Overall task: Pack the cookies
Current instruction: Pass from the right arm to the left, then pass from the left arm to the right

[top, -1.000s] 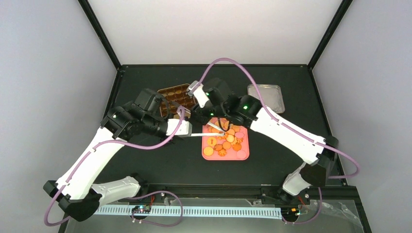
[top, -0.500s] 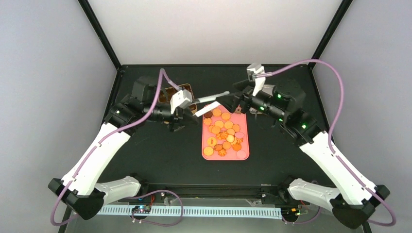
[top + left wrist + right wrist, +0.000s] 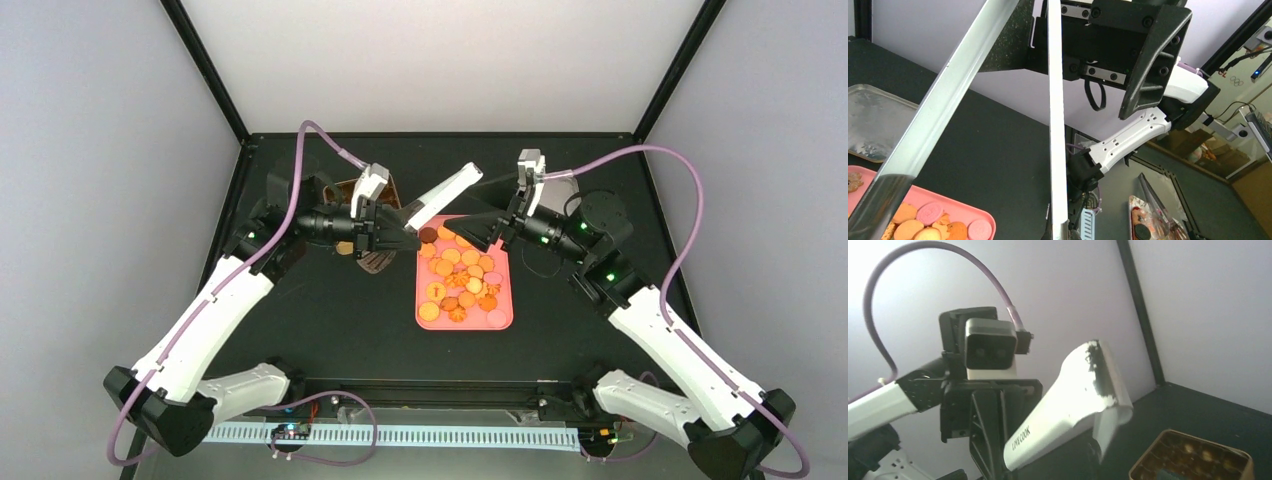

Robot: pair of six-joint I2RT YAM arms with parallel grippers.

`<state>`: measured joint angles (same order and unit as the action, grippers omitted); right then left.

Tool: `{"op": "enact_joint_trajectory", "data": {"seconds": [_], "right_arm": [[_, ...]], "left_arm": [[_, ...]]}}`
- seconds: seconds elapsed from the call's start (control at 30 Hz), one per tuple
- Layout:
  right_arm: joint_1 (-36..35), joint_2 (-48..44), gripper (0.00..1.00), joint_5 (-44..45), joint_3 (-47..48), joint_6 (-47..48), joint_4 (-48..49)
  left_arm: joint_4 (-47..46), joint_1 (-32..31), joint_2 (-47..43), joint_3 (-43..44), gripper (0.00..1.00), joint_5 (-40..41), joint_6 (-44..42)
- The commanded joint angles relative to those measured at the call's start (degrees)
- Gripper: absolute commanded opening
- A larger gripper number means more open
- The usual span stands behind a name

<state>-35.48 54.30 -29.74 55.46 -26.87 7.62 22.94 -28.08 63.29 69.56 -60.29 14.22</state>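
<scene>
The cookies (image 3: 462, 280), mostly round and orange, lie on a pink tray (image 3: 505, 300) at mid-table; its near corner shows in the left wrist view (image 3: 973, 212) with more cookies (image 3: 913, 227). My left gripper (image 3: 397, 226) (image 3: 1060, 235) is shut on one arm of the metal tongs (image 3: 440, 192) (image 3: 1055, 125), which slant up toward the back right. Their hinge end (image 3: 1083, 390) points at my right gripper (image 3: 468, 205), whose jaws stand wide open and hold nothing. The brown tin (image 3: 345, 188) (image 3: 1193, 460) sits mostly hidden under my left arm.
A silver lid (image 3: 870, 125) lies on the black table beyond the tray; the right arm covers it from above. Black frame posts and pale walls close in the back and sides. Both arms meet over the tray's far end.
The right arm pulled back to the right and its jaws opened wide. The left gripper raised the tongs from flat over the tray to slanting up and back.
</scene>
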Motion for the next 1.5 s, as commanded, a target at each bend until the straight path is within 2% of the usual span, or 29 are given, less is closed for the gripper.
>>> {"op": "enact_joint_trajectory", "data": {"seconds": [0.0, 0.17, 0.4, 0.67, 0.8, 1.0, 1.3, 1.47], "right_arm": [[0.4, 2.6, 1.0, -5.2, 1.9, -3.7, 10.0], [0.4, 6.0, 0.98, -8.6, 3.3, -6.8, 13.0], [0.3, 9.8, 0.85, -12.2, 4.8, -10.5, 16.3], [0.3, 12.9, 0.77, -18.2, 6.8, -11.5, 15.7], [0.3, 14.5, 0.67, -22.0, 6.9, -12.7, 16.9], [0.0, 15.9, 0.67, -24.1, 7.2, -13.9, 18.9], [-2.8, 17.3, 0.67, -26.3, 8.7, -9.0, 14.0], [-3.9, 17.1, 0.71, -26.6, 9.0, -6.8, 11.9]], "left_arm": [[-3.5, 0.3, -2.6, -0.5, 0.01, -1.6, 1.1], [-2.7, 0.3, -2.8, 0.1, 0.02, -1.3, -0.9], [-1.9, 0.3, -3.1, 1.2, 0.02, -1.5, -3.7], [0.6, 0.3, -3.1, 1.7, 0.02, 0.6, -8.3], [1.2, 0.3, -3.0, 1.8, 0.02, 1.2, -10.1], [2.6, 0.3, -2.9, 2.2, 0.02, 2.1, -12.8], [4.8, 0.3, -2.5, 2.8, 0.02, 2.9, -15.7], [4.9, 0.3, -2.5, 3.2, 0.01, 3.2, -15.7]]}}
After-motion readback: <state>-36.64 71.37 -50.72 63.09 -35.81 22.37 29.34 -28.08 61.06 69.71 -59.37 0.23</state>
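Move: The tongs' white handle, held upright at a slant by the left hand, has its middle about 4 cm left of the open right hand, some 2 cm ahead and 1 cm above it. From the left hand, that point is about 6 cm right, 5 cm ahead and 5 cm above. Roughly 40 cm below the right hand, the pink cookie tray is centred some 9 cm ahead and 3 cm right, and the brown box about 25 cm ahead and 22 cm left. No new grip is seen: the right hand heads left about 6 cm for the tongs' handle, swinging some 20 degrees counter-clockwise to point straight left, its fingers narrowing from wide open to about two thirds and ending astride the handle. The left hand keeps its pinch on the tongs, easing back about 1 cm and rolling some 10 degrees about its fingers' line. ##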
